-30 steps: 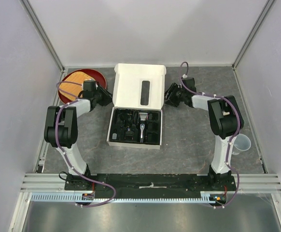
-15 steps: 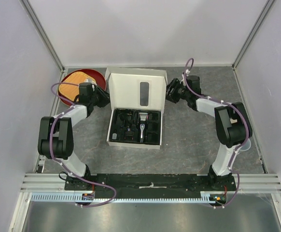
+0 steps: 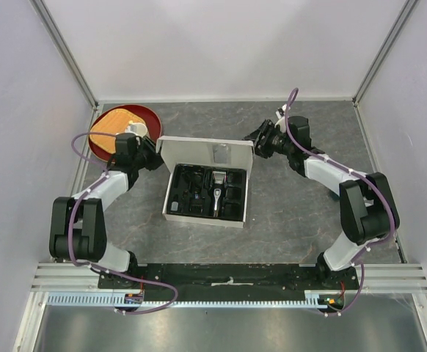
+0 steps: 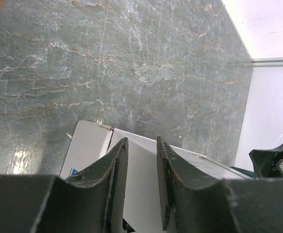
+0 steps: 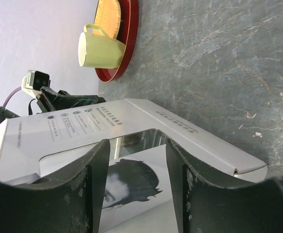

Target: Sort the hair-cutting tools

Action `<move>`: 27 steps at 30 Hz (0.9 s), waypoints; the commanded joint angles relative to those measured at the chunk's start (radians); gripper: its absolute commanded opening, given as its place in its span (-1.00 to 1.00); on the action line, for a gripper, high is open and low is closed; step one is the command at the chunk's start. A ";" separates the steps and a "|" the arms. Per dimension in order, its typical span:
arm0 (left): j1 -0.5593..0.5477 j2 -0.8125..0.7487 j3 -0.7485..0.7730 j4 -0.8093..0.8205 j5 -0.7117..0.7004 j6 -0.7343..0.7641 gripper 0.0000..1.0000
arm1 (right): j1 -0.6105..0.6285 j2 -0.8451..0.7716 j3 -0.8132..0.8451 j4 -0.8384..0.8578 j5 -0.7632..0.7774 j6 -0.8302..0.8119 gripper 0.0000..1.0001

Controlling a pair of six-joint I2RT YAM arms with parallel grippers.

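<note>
The hair-cutting tools lie in the black tray (image 3: pixel 175 209) of a white box. A slim clipper (image 3: pixel 217 193) with a silver head is in the middle, and small black comb guards (image 3: pixel 189 192) lie beside it. The box lid (image 3: pixel 199 152) stands nearly upright at the tray's far edge. My left gripper (image 3: pixel 153 150) is at the lid's left end. In the left wrist view its jaws (image 4: pixel 141 140) are close together, with white lid card (image 4: pixel 90 145) between them. My right gripper (image 3: pixel 255 143) is at the lid's right end. Its jaws (image 5: pixel 137 143) are apart over the lid's printed outer face (image 5: pixel 83 126).
A red round tray (image 3: pixel 151 117) holding a wooden board (image 3: pixel 114 123) sits at the back left, close behind my left gripper. A pale green cup (image 5: pixel 100 48) stands on that tray. White walls close the table on the left, back and right.
The lid lay flat and open behind the tray; it has swung up to nearly upright. Both grippers rose with it, and both elbows swung outward.
</note>
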 commanded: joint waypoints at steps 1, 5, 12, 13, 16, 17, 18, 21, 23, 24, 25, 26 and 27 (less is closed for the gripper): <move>-0.007 -0.076 -0.040 -0.008 0.025 0.019 -0.26 | 0.012 -0.077 -0.014 -0.043 -0.004 -0.035 0.15; -0.007 -0.108 -0.068 -0.037 0.013 0.027 -0.26 | 0.017 -0.108 -0.010 -0.126 0.035 -0.075 0.15; -0.007 -0.127 -0.088 -0.039 0.015 0.056 -0.26 | 0.020 -0.183 0.036 -0.350 0.312 -0.202 0.20; -0.007 -0.123 -0.088 -0.030 0.027 0.077 -0.26 | 0.020 -0.188 0.045 -0.417 0.347 -0.215 0.21; -0.007 -0.122 -0.095 -0.007 0.035 0.105 -0.27 | 0.027 -0.190 0.093 -0.566 0.476 -0.251 0.21; -0.007 -0.123 -0.098 -0.007 0.028 0.108 -0.27 | 0.029 -0.194 0.093 -0.585 0.504 -0.255 0.21; -0.007 -0.123 -0.101 -0.007 0.018 0.108 -0.27 | 0.033 -0.202 0.090 -0.599 0.525 -0.255 0.21; -0.007 -0.119 -0.109 -0.004 0.012 0.113 -0.27 | 0.044 -0.217 0.062 -0.619 0.549 -0.259 0.17; -0.007 -0.114 -0.111 -0.004 0.011 0.113 -0.28 | 0.052 -0.222 0.046 -0.627 0.544 -0.262 0.12; -0.007 -0.114 -0.111 -0.004 0.011 0.113 -0.28 | 0.064 -0.223 0.039 -0.628 0.540 -0.262 0.10; -0.007 -0.114 -0.111 -0.004 0.011 0.114 -0.28 | 0.073 -0.225 0.036 -0.630 0.530 -0.265 0.08; -0.007 -0.117 -0.114 -0.002 0.011 0.116 -0.28 | 0.082 -0.225 0.038 -0.634 0.514 -0.271 0.03; -0.007 -0.117 -0.114 -0.001 0.013 0.117 -0.29 | 0.104 -0.225 0.041 -0.639 0.512 -0.268 0.01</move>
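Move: The opened lid stands nearly upright along the far side of the box. Its middle is about 16 cm to my left hand's right, 1 cm nearer me and 2 cm higher; from my right hand it is some 16 cm left, 3 cm back and 2 cm lower. The tool tray's middle is roughly 11 cm nearer me than the lid's and 11 cm below it. The mug stands about 6 cm beyond my left hand, 6 cm left and 6 cm below. From behind the lid I bring my right hand out past its right edge: first a short pull back, then about 7 cm right and 3 cm down, ending some 4 cm farther back, while the wrist rolls and swings some 30 degrees, mostly left side down. My left hand eases back about 3 cm by the lid's left edge and finishes slightly lower. Both grippers stay part open. ##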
